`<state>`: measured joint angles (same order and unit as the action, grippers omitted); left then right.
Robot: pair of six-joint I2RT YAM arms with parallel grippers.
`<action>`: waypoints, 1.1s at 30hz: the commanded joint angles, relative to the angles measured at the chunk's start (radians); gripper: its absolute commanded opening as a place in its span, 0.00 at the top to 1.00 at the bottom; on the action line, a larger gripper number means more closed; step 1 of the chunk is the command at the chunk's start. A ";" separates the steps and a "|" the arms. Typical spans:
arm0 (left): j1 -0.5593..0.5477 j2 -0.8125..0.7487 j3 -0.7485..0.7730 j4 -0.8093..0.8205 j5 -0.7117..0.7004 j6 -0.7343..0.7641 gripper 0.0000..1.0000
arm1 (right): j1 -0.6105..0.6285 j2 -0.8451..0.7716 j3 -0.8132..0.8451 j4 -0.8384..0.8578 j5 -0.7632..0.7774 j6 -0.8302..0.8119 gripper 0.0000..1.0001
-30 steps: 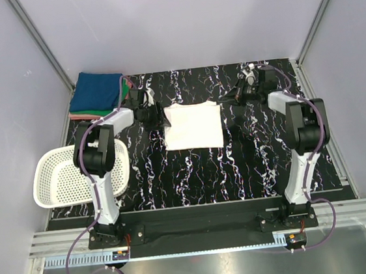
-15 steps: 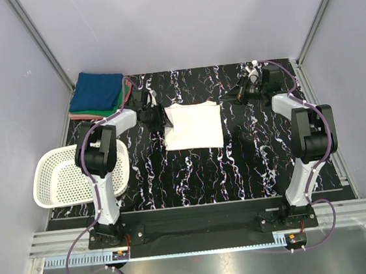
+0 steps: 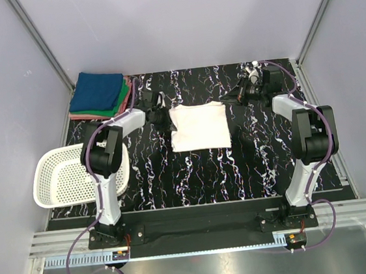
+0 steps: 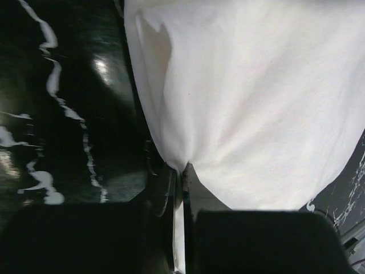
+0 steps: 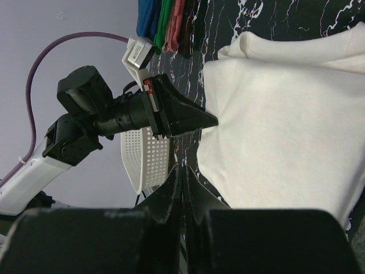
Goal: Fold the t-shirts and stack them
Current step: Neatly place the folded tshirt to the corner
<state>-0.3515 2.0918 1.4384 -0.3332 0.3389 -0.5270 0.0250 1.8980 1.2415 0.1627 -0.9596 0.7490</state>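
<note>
A folded white t-shirt point(image 3: 199, 127) lies flat in the middle of the black marbled table point(image 3: 193, 175). My left gripper point(image 3: 166, 110) is at the middle of the shirt's left side, shut on a pinch of its edge; the left wrist view shows white cloth point(image 4: 251, 103) bunching into the closed fingertips point(image 4: 182, 169). My right gripper point(image 3: 234, 97) hovers off the shirt's far-right corner, shut with nothing in it; its closed tips point(image 5: 182, 171) sit over bare table beside the white shirt point(image 5: 285, 125). Folded blue, green and pink t-shirts are stacked point(image 3: 100, 93) at the back left.
A white mesh basket point(image 3: 63, 179) hangs over the table's left edge, also visible in the right wrist view as the basket point(image 5: 149, 160). Grey walls with metal rails enclose the table on three sides. The arm bases stand at the near edge.
The left gripper has closed on the white shirt's left edge, and the shirt has shifted slightly right. The right arm swung a little outward early on, then held still.
</note>
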 commanded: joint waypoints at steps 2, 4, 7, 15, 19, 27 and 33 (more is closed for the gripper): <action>-0.029 -0.045 0.056 -0.055 -0.021 -0.053 1.00 | 0.006 -0.062 -0.011 0.043 -0.004 0.001 0.93; -0.029 -0.047 0.060 -0.076 -0.055 -0.056 0.77 | 0.006 -0.059 -0.008 0.035 -0.001 -0.008 0.93; -0.021 -0.064 0.036 -0.086 -0.149 -0.083 0.49 | 0.006 -0.057 -0.010 0.035 0.001 -0.010 0.93; -0.020 -0.047 0.005 -0.043 -0.170 -0.130 0.40 | 0.009 -0.057 -0.011 0.028 0.002 -0.005 0.94; -0.021 -0.021 0.007 -0.010 -0.117 -0.126 0.40 | 0.021 -0.048 0.012 -0.002 0.015 -0.020 0.94; -0.018 0.028 -0.004 0.042 -0.011 -0.106 0.40 | 0.026 -0.043 0.049 -0.111 0.058 -0.088 0.94; -0.018 0.063 0.020 0.037 0.014 -0.122 0.42 | 0.027 -0.019 0.061 -0.140 0.073 -0.111 0.94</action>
<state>-0.3698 2.1033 1.4502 -0.2852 0.3225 -0.6498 0.0460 1.8935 1.2530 0.0505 -0.9077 0.6804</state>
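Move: The left hand already has the folded white t-shirt's left edge pinched low on the table; the shirt's middle lies about 9 cm to its right, level ahead and some 1 cm lower. The stack of folded shirts is roughly 26 cm left of this hand and 17 cm farther out, the white basket about 28 cm left and 13 cm back. From the shut, empty right hand the shirt's middle is about 7 cm left, 3 cm back and 15 cm below. The left hand carries the pinched left edge a last centimetre or so right and back, then its fingers open to a bit over half and let the cloth go while the hand shifts about 2 cm left and a little forward, turning some 8 degrees counter-clockwise. Staying just above the table, it then comes back right about 2.5 cm, open fingers straddling the shirt's left edge, while the right hand, still shut and empty above the shirt, holds nearly still before sinking about 1.5 cm. ##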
